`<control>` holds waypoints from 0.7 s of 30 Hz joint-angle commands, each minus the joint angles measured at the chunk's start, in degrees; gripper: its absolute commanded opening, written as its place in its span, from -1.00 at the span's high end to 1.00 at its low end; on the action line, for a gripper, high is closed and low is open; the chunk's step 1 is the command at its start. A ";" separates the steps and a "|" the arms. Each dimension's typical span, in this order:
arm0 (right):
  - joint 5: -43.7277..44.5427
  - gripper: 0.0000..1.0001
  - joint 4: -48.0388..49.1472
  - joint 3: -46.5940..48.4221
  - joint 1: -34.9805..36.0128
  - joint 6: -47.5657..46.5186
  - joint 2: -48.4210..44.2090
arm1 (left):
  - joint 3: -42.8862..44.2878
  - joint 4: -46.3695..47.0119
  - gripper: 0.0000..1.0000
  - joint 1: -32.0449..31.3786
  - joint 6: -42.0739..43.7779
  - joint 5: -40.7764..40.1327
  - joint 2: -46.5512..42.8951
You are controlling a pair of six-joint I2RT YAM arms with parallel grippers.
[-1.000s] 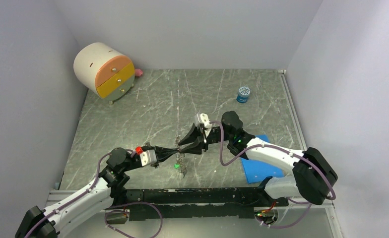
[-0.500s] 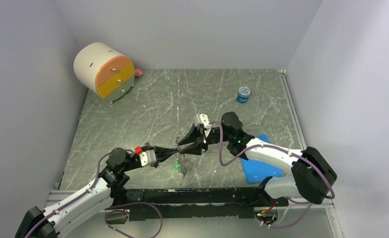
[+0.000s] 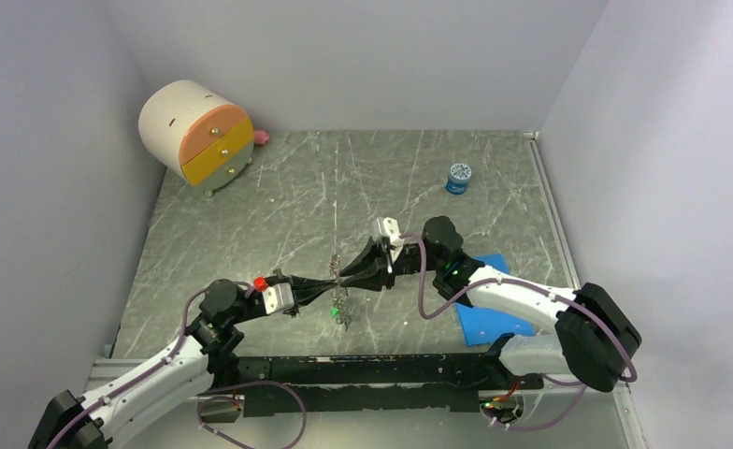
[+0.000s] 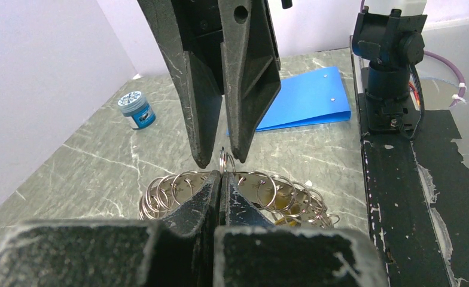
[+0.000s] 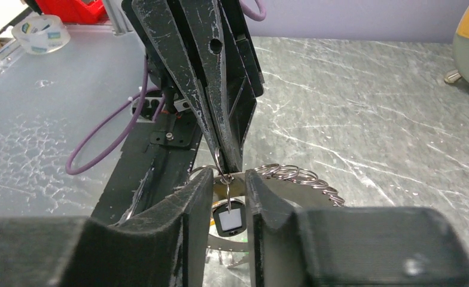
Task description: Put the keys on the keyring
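The keyring [image 4: 260, 179], a silvery hoop strung with several small split rings, hangs above the table between both arms. My left gripper [image 4: 221, 177] is shut on its band at the top. From the other side my right gripper [image 5: 228, 174] stands open, one finger on each side of a small ring. A black-headed key [image 5: 228, 220] with a white centre dangles from that ring between the right fingers [image 5: 190, 206], touching neither. In the top view the left gripper [image 3: 333, 282] and right gripper [image 3: 344, 274] meet tip to tip, a green key [image 3: 333, 313] hanging below. A yellow key head [image 4: 283, 202] shows through the hoop.
A blue folder [image 3: 494, 313] lies flat under the right arm. A small blue jar [image 3: 458, 178] stands at the back right. A round drawer cabinet [image 3: 197, 131] sits in the back left corner, a pink bit [image 3: 261, 137] beside it. The black base rail [image 3: 363, 369] runs along the near edge.
The right wrist has shifted slightly rightward and nearer, and its jaws have narrowed a little around the small ring. The left gripper holds still.
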 commanded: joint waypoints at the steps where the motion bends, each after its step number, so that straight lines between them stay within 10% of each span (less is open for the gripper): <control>1: -1.37 0.47 4.16 0.46 0.06 1.00 0.49 | 1.83 4.67 0.95 -0.16 -0.14 0.88 -0.35; 21: 0.85 1.00 -1.46 2.27 0.09 -0.52 0.43 | 2.50 -1.97 0.72 -0.18 0.87 -0.94 -0.96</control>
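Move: The small wire ring stands at the left fingertips, roughly 1 cm right of and 1 cm above the left hand point. The open right fingers already straddle it: it lies about 1 cm to the left of the right hand point, level and neither ahead nor back. From the right hand, the big keyring's middle is some 7 cm straight below and 1 cm left; the green key hangs about 4 cm back, 1 cm left and 8 cm down. The small wire ring is pinched by the right fingers, which shut from about a third open while the hand sinks only some 0.5 cm and otherwise stays put, still pointing left at the left fingertips. The left hand stays in place, its nearly shut tips keeping the ring and keyring up. ##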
